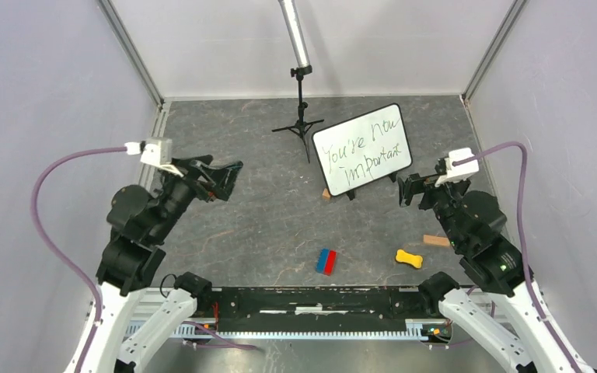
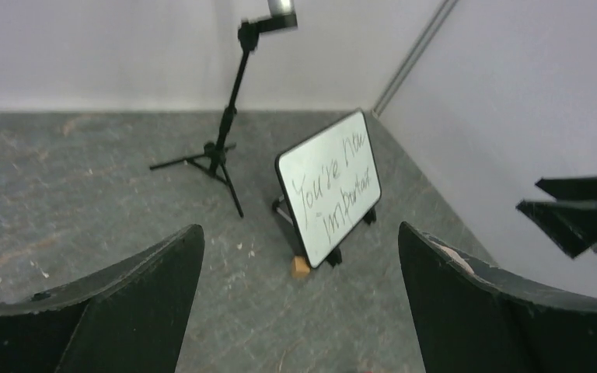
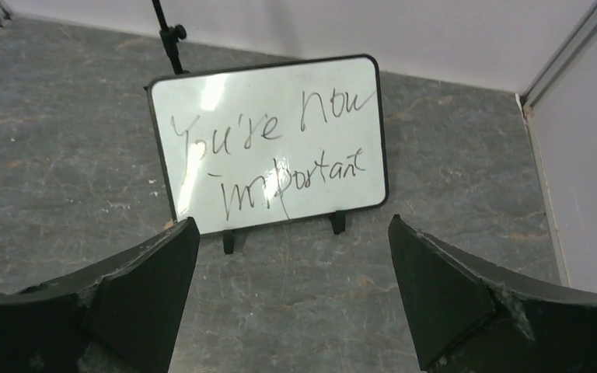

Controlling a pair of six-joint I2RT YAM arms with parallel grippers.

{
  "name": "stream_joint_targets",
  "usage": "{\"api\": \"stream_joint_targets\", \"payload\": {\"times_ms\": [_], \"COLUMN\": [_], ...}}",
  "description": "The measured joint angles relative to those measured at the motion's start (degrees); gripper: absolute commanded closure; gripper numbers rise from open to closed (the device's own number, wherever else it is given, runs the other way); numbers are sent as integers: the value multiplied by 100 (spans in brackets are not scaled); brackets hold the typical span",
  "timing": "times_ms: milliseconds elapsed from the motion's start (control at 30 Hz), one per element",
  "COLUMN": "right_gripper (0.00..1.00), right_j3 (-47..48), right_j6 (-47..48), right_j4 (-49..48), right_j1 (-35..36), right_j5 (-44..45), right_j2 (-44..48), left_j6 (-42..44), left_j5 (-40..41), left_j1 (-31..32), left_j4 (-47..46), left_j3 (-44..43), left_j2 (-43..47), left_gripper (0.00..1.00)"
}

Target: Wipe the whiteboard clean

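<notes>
The whiteboard (image 1: 361, 149) stands tilted on small black feet at the back right of the grey table, with black handwriting across it. It also shows in the left wrist view (image 2: 330, 186) and, straight ahead, in the right wrist view (image 3: 268, 144). My left gripper (image 1: 229, 177) hovers open at the left, well away from the board, nothing between its fingers (image 2: 299, 229). Just right of the board's lower corner, my right gripper (image 1: 408, 189) is open and empty, facing the board (image 3: 292, 221). A red and blue block (image 1: 326, 261) lies near the front middle.
A black tripod stand (image 1: 301, 116) rises behind the board's left side. A small wooden block (image 1: 326, 193) sits at the board's lower left corner. A yellow bone-shaped piece (image 1: 409, 258) and a wooden strip (image 1: 436, 240) lie front right. White walls enclose the table.
</notes>
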State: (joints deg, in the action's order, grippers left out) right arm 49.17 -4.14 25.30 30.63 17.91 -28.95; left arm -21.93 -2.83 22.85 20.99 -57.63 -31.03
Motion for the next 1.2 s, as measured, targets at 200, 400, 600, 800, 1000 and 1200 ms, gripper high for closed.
{"api": "stream_joint_targets", "payload": {"times_ms": [200,400,600,800,1000,1200], "right_gripper": [2,2,2,2,2,2], "right_j3": [-46,-697,-1539,-1665,-1700,-2446], "right_j6": [-304,-942,-2055,-3650,-4975,-5654], "right_j4": [354,605,1110,2192,3101,3115], "right_j1": [-2,-2,0,-2,-2,-2], "right_j5": [341,339,487,887,905,562], "right_j2": [-682,-1154,-1353,-1510,-1119,-356], "left_j6": [146,236,398,546,671,678], "left_j5": [-616,-1067,-1292,-1443,-1532,-1574], "left_j1": [0,0,0,0,0,0], "left_j4": [380,494,509,503,503,483], "left_j3": [-20,-11,-11,125,367,522], "left_j2": [-717,-1104,-1281,-1432,-1499,-1679], "left_gripper": [0,0,0,0,0,0]}}
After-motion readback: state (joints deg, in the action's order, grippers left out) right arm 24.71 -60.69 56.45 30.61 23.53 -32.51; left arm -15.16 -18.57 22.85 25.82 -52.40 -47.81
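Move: The eraser lies about 31 cm below the right hand, some 9 cm back and 4 cm to its right. The wooden block is about 7 cm farther right than the eraser and 5 cm farther out; the whiteboard's middle is roughly 21 cm ahead of the right hand, 7 cm left and 23 cm down. From the left hand that middle is about 24 cm ahead, 29 cm right and 31 cm down, the wooden cube 14 cm ahead, 19 cm right and 38 cm down. The right hand plunges about 27 cm towards the eraser, straight down at first and then also back some 9 cm and a little to the right, while its wrist tips the fingers down by about 50 degrees and turns clockwise, ending with the wide-open fingers just above the eraser. Meanwhile the left hand, also still open, sinks about 13 cm and swings right, with a little forward, towards the whiteboard, its fingers tipping down and turning clockwise. ##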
